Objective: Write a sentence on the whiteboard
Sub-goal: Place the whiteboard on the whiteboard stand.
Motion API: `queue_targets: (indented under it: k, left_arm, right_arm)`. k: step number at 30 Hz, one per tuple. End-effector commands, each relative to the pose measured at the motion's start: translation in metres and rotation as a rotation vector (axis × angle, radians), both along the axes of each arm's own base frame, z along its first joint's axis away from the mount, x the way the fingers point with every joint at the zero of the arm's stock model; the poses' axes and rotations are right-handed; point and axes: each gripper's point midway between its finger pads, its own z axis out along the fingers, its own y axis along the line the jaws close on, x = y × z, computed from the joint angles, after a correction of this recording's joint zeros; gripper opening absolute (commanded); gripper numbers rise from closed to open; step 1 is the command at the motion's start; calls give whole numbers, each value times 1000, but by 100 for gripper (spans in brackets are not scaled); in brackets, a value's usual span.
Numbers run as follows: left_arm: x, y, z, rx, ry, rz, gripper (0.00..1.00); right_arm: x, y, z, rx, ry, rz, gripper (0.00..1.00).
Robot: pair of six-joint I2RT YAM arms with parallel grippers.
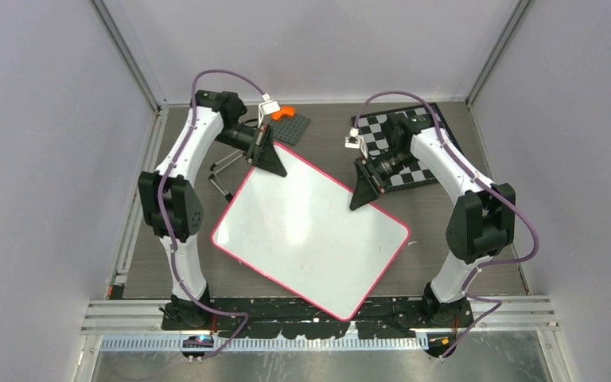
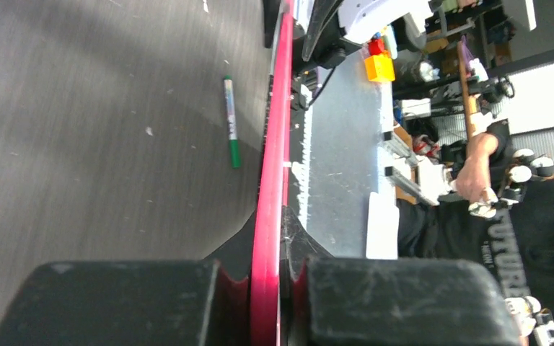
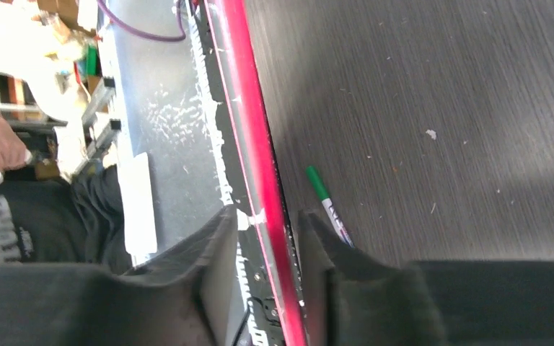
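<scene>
The whiteboard [image 1: 310,231] is held up slanted above the middle of the table, its face blank white inside a red-pink rim. No sentence shows on it. My left gripper [image 1: 270,159] is at the board's far left corner. In the left wrist view the left gripper [image 2: 268,270] is shut on the whiteboard's red rim [image 2: 274,144]. My right gripper [image 1: 363,191] is at the far right edge. In the right wrist view the right gripper [image 3: 267,223] straddles the whiteboard's rim [image 3: 249,108], open, with a gap showing on one side. A green marker [image 2: 231,122] lies on the table beneath the board; the marker [image 3: 328,205] is just past my right finger.
A black-and-white chessboard [image 1: 402,147] lies at the back right behind my right arm. At the back centre an orange piece [image 1: 286,113] sits on a dark studded plate [image 1: 293,129]. A thin metal stand [image 1: 223,171] lies beside my left arm. A person [image 2: 519,223] stands beyond the table's near rail.
</scene>
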Motion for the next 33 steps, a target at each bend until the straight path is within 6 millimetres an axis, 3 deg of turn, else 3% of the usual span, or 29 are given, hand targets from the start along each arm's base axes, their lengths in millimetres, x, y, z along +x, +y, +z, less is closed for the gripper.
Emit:
queue_targets:
  k: [1,3,8,13,20,30,33]
  left_arm:
    - [-28,15,46,-46,37,71,0]
    - [-15,28,50,-63,-6,169,0]
    - [20,57,68,-174,-110,420,0]
    - [37,82,91,-241,-125,507,0]
    - [43,101,84,-241,-140,556,0]
    - [41,113,72,-259,-126,581,0]
    - [41,116,67,-258,-121,595,0]
  right_arm:
    - [-3,3,27,-19,6,-49,54]
    - [8,2,38,2,5,-110,69]
    - [52,-8,51,43,5,-308,78]
    - [91,-22,47,71,48,-495,79]
    - [114,-31,20,33,41,-682,80]
    - [99,-22,-33,78,272,-633,81]
    - [91,-17,-32,136,310,-591,70]
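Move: The left hand still pinches the whiteboard beside its far corner; the whiteboard's middle lies about 17 cm back, 9 to the right and 8 lower. The whiteboard stand is about 12 cm to its left, level fore and aft, some 18 below; the studded plate lies 14 ahead, 3 right. From the right hand, the board's middle is 12 cm left, 8 back, slightly lower; the chessboard lies 18 ahead, 18 right. Still pinching the whiteboard, the left hand carries it about 11 cm left, then also forward, slightly up, over the stand, swinging it counter-clockwise some 35 degrees. The right fingers finish opening and let go of the board's edge; that hand goes about 12 cm forward, turning clockwise, then dips about 7 cm and eases back at the swung-round right corner, jaws open around the edge. ##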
